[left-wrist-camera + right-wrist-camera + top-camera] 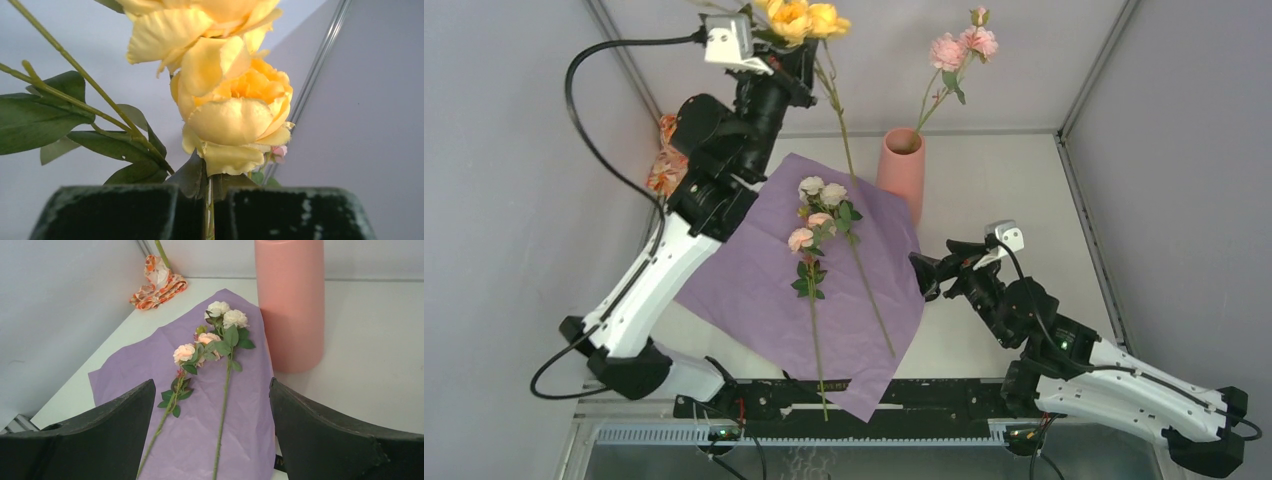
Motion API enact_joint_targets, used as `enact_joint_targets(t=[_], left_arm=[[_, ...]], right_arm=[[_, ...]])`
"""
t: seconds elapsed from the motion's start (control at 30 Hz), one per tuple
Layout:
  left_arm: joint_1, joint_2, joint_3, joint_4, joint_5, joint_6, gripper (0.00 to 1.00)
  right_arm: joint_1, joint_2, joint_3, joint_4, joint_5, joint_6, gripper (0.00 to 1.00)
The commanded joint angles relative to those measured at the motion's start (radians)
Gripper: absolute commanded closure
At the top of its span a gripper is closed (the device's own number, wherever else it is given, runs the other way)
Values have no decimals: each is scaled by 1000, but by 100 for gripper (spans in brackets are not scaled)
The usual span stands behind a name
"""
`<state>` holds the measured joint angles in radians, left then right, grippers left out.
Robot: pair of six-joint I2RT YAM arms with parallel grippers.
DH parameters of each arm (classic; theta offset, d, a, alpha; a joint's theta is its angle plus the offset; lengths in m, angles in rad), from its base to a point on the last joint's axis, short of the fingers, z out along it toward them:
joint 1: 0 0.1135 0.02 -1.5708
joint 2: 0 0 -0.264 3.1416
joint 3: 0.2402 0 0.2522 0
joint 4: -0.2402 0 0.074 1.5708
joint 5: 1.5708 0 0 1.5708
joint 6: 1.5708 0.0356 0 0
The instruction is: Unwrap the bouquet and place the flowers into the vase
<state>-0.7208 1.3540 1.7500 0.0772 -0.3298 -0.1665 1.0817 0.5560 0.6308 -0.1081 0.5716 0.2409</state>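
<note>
The bouquet lies unwrapped, its lilac paper point(754, 290) point(200, 410) spread flat on the table. Two of the flowers rest on it, one cream-headed point(822, 190) point(227, 316) and one peach-pink point(804, 237) point(186, 353). My left gripper point(792, 52) point(210, 216) is raised high at the back, shut on the stem of a yellow rose point(806, 17) point(235, 112), whose stem hangs down left of the vase point(902, 168) point(290, 305). A pink rose point(964, 45) stands in the vase. My right gripper point(927, 277) point(215, 437) is open and empty, well above the table by the paper's right edge.
An orange-red floral cloth bundle point(665, 160) point(158, 283) lies at the back left against the wall. Grey walls close in the table on the left, back and right. The left arm point(674, 250) reaches over the paper's left corner.
</note>
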Motion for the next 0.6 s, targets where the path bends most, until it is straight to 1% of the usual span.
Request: enact_joint_targets(t=[0.0,0.1,0.23,0.37,0.47,0.57], left_arm=[[-19,140,206,59,76,135,100],[-27,240,308,75,90,163,100],[-30,375,456,73,116,165,100],[-32,483,581,71,141,211,100],[-31,539,630,93,147,232,100],[-24,570,642,139,162,210,100]], right_arm=[[12,-20,1,32,33,3,8],[13,-23,-4,26,50,-4,8],[15,-36,-17,21,65,-5,8],[16,-58,-39,32,74,-9,8],[15,-63,-44,40,78,-28,8],[15,-58,-43,56,82,-58,7]])
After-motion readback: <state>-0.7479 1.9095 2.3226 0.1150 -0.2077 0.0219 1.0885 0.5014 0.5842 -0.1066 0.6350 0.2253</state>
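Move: My left hand, high up with the yellow flowers already pinched, is bound for the pink vase: its middle is about 13 cm to the right, 5 cm farther out and 47 cm below. The pink flowers standing in it are some 21 cm right, 6 cm ahead and 12 cm lower. The white flower heads on the wrapping lie about 7 cm ahead, straight below by 57 cm. From my right hand the vase is about 19 cm ahead, 6 cm left and 16 cm down. I swing my raised left hand right by some 11 cm and forward about 9 cm, bringing the yellow flowers over towards the pink vase. The height barely changes, a slight rise easing off again. My fingers stay shut on the stems and tip upward about 10 degrees, the hand rolling about as much with its left side rising. ##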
